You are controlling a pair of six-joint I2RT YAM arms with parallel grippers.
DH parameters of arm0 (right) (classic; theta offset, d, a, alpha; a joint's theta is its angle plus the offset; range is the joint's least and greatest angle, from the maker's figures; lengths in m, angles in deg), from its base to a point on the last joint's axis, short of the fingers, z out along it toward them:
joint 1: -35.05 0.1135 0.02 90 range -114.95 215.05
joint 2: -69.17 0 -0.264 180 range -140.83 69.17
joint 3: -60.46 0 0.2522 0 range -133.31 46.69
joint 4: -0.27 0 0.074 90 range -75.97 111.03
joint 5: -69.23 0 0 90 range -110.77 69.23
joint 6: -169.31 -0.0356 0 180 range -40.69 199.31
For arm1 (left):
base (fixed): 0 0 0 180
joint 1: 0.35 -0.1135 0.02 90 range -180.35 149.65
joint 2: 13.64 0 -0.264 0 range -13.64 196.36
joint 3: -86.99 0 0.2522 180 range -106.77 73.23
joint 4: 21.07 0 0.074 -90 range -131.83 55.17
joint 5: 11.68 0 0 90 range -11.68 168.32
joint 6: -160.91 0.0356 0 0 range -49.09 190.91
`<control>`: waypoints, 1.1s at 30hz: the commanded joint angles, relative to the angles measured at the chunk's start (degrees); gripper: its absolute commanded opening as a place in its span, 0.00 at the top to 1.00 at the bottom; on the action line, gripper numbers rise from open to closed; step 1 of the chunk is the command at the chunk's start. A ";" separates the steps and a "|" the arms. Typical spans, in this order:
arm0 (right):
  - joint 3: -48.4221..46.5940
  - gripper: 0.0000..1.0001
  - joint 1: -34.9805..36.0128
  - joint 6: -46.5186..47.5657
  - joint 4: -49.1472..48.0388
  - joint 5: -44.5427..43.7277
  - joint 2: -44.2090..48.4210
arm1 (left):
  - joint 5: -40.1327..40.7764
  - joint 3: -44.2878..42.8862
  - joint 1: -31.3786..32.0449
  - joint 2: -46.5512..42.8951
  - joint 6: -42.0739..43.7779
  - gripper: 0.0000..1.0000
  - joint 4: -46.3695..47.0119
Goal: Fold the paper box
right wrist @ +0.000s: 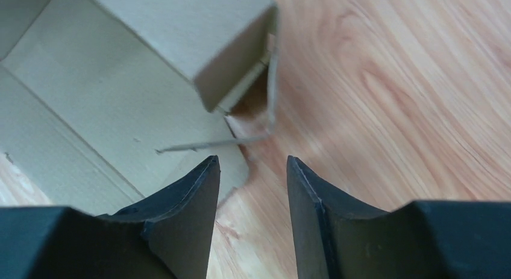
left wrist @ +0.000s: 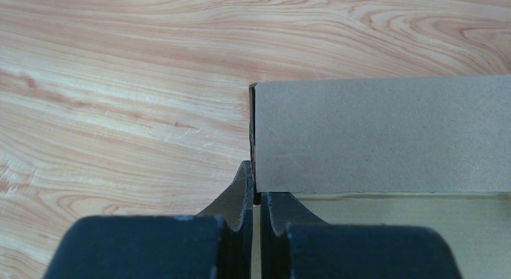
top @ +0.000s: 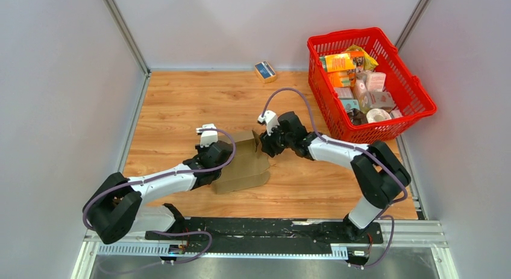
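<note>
The paper box (top: 247, 161) is a plain brown cardboard blank lying partly folded mid-table between both arms. In the left wrist view one upright panel of the paper box (left wrist: 385, 134) stands across the right half. My left gripper (left wrist: 256, 184) is shut on that panel's left edge, which runs down between the two fingers. In the top view the left gripper (top: 228, 157) sits at the box's left side. My right gripper (right wrist: 253, 163) is open with bare wood between its fingers, just off a raised corner flap of the paper box (right wrist: 120, 104). From above, the right gripper (top: 261, 143) is at the box's upper right corner.
A red basket (top: 416, 86) full of colourful packages stands at the back right. A small blue-and-tan box (top: 265, 70) lies by the back wall. Grey walls close in the wooden table (top: 181, 104) on three sides.
</note>
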 commanded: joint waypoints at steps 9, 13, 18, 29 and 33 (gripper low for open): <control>0.87 0.61 5.76 2.74 -22.65 0.50 -5.58 | -0.04 -0.63 0.04 -0.25 1.66 1.00 -0.54; 1.05 0.69 8.67 0.19 -25.99 -7.41 -6.11 | -0.13 -0.54 0.04 0.98 0.87 1.00 0.16; 0.79 0.65 10.78 -2.28 -29.07 -17.79 -8.04 | 0.14 -0.54 0.04 1.77 0.17 1.00 0.33; 2.19 0.72 12.62 -5.71 -42.08 -24.48 -13.48 | 0.84 0.07 0.04 0.98 -0.45 1.00 0.25; 2.28 1.00 14.82 -6.67 -46.74 -31.59 -15.60 | 1.98 -0.10 0.04 1.24 -2.64 1.00 -1.41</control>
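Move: The right end of the box's far wall, where the folded-over strip stops, lies about 3 cm ahead of the open right hand, 5 cm to its left and 1 cm lower. A loose side flap stands nearer, some 1 cm ahead and 3 cm left; the middle of the box floor is about 7 cm back, 9 cm left and 6 cm down. From the left hand, which already pinches that wall's other end, this corner is roughly 4 cm ahead and 16 cm right. Leftwards first, dipping about 1 cm and coming back up, then mostly forward, the right hand travels some 8 cm in all to the wall's right end, its fingers tipping up some 20 degrees and finally swinging clockwise. The half-open fingers narrow, widen again and then shut on the corner, pinching its cardboard layers. The left hand keeps its pinch on the other end, easing about 1 cm left late on. ##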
